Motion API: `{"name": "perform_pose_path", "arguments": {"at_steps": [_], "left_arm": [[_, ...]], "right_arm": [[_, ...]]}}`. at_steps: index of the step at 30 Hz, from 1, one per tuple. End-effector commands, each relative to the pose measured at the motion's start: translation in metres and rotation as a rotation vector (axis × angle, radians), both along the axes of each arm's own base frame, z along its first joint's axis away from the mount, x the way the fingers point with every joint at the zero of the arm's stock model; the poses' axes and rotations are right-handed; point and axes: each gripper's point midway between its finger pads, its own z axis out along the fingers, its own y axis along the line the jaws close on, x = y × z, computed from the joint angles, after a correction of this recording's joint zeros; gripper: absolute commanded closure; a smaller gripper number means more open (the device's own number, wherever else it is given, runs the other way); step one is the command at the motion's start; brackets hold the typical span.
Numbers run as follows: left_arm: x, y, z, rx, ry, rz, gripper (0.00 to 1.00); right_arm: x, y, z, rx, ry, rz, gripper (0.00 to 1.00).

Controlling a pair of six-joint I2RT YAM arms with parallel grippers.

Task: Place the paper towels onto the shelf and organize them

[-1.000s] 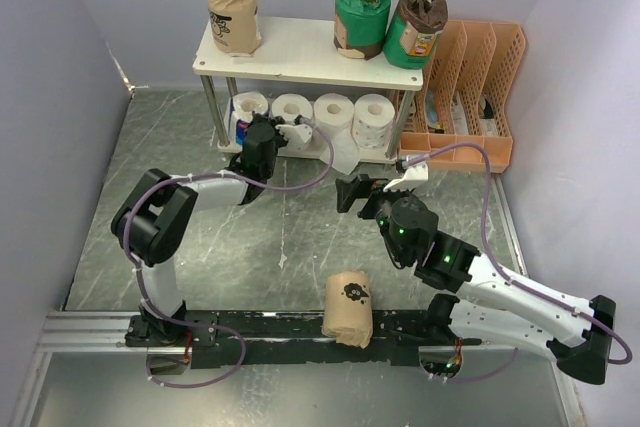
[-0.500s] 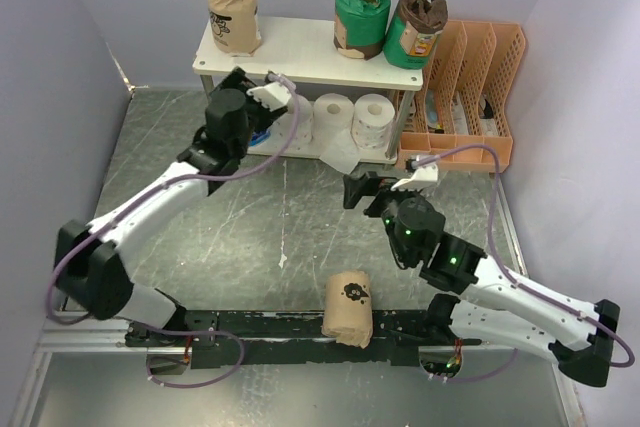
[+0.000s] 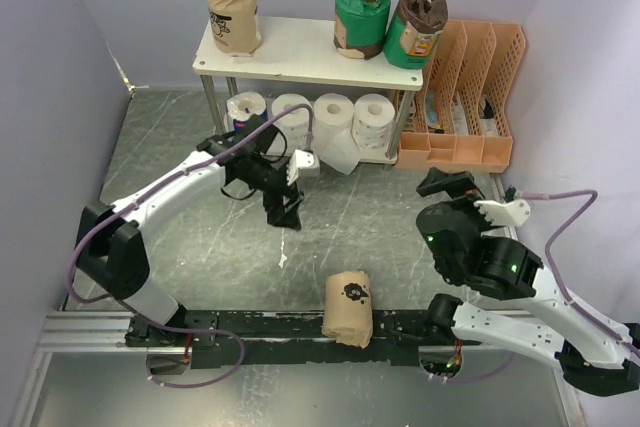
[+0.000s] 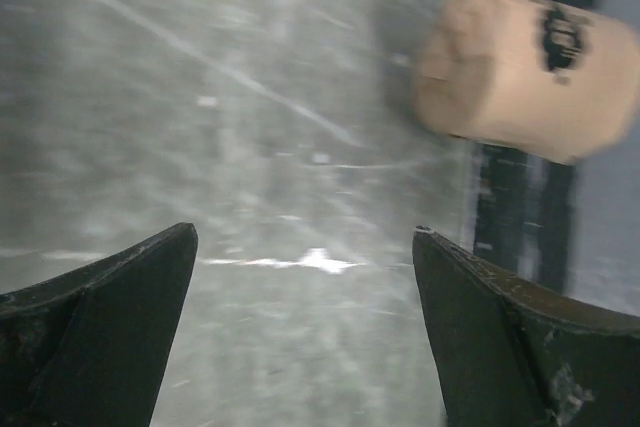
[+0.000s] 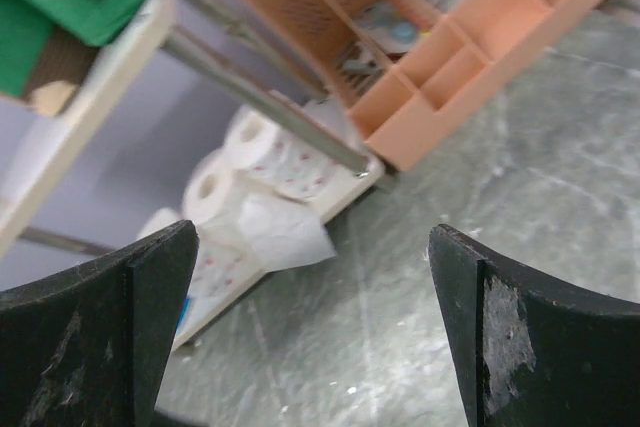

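The shelf (image 3: 300,50) stands at the back. A tan-wrapped roll (image 3: 233,15) and two green-wrapped rolls (image 3: 361,12) (image 3: 415,29) stand on its top board. Several white rolls (image 3: 333,113) line its lower tier, and a loose sheet hangs from one. Another tan roll (image 3: 347,308) lies on its side near the front rail; the left wrist view shows this tan roll (image 4: 525,72) ahead and to the right. My left gripper (image 3: 285,210) (image 4: 305,247) hangs open and empty over the table. My right gripper (image 3: 448,183) (image 5: 310,237) is open and empty, facing the white rolls (image 5: 265,162).
An orange slotted file rack (image 3: 465,97) (image 5: 450,37) stands right of the shelf with small items inside. Grey walls close in the left, back and right sides. A black rail (image 3: 260,329) with the arm bases runs along the near edge.
My left arm has drawn back from the shelf's lower tier and swung toward the near side, jaws now open. My right arm has pulled back to the right.
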Motion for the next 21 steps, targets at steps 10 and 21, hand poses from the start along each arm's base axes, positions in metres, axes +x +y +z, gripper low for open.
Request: {"name": "perform_pose_path", "arguments": {"at_steps": [10, 21], "left_arm": [[-0.096, -0.064, -0.008, -0.103, 0.471, -0.358, 0.01], [-0.144, -0.090, -0.045, -0.018, 0.488, -0.413, 0.00]], "right_arm": [[-0.019, -0.042, -0.018, 0.003, -0.073, -0.053, 0.00], [-0.026, -0.052, -0.025, -0.011, -0.037, -0.052, 0.00]]}}
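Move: The brown pack lies on its side at the table's near edge, about 19 cm back and 16 cm to the right of the left hand, some 13 cm below it. On the lower shelf the Tempo pack stands about 27 cm ahead and 11 cm left of that hand, with a white roll straight ahead at 27 cm, both some 5 cm lower. From the right hand the brown pack is roughly 17 cm back, 18 cm left and 28 cm down. Left hand, open, sweeps about 14 cm back and rightward towards the brown pack; right hand shifts slightly right. ##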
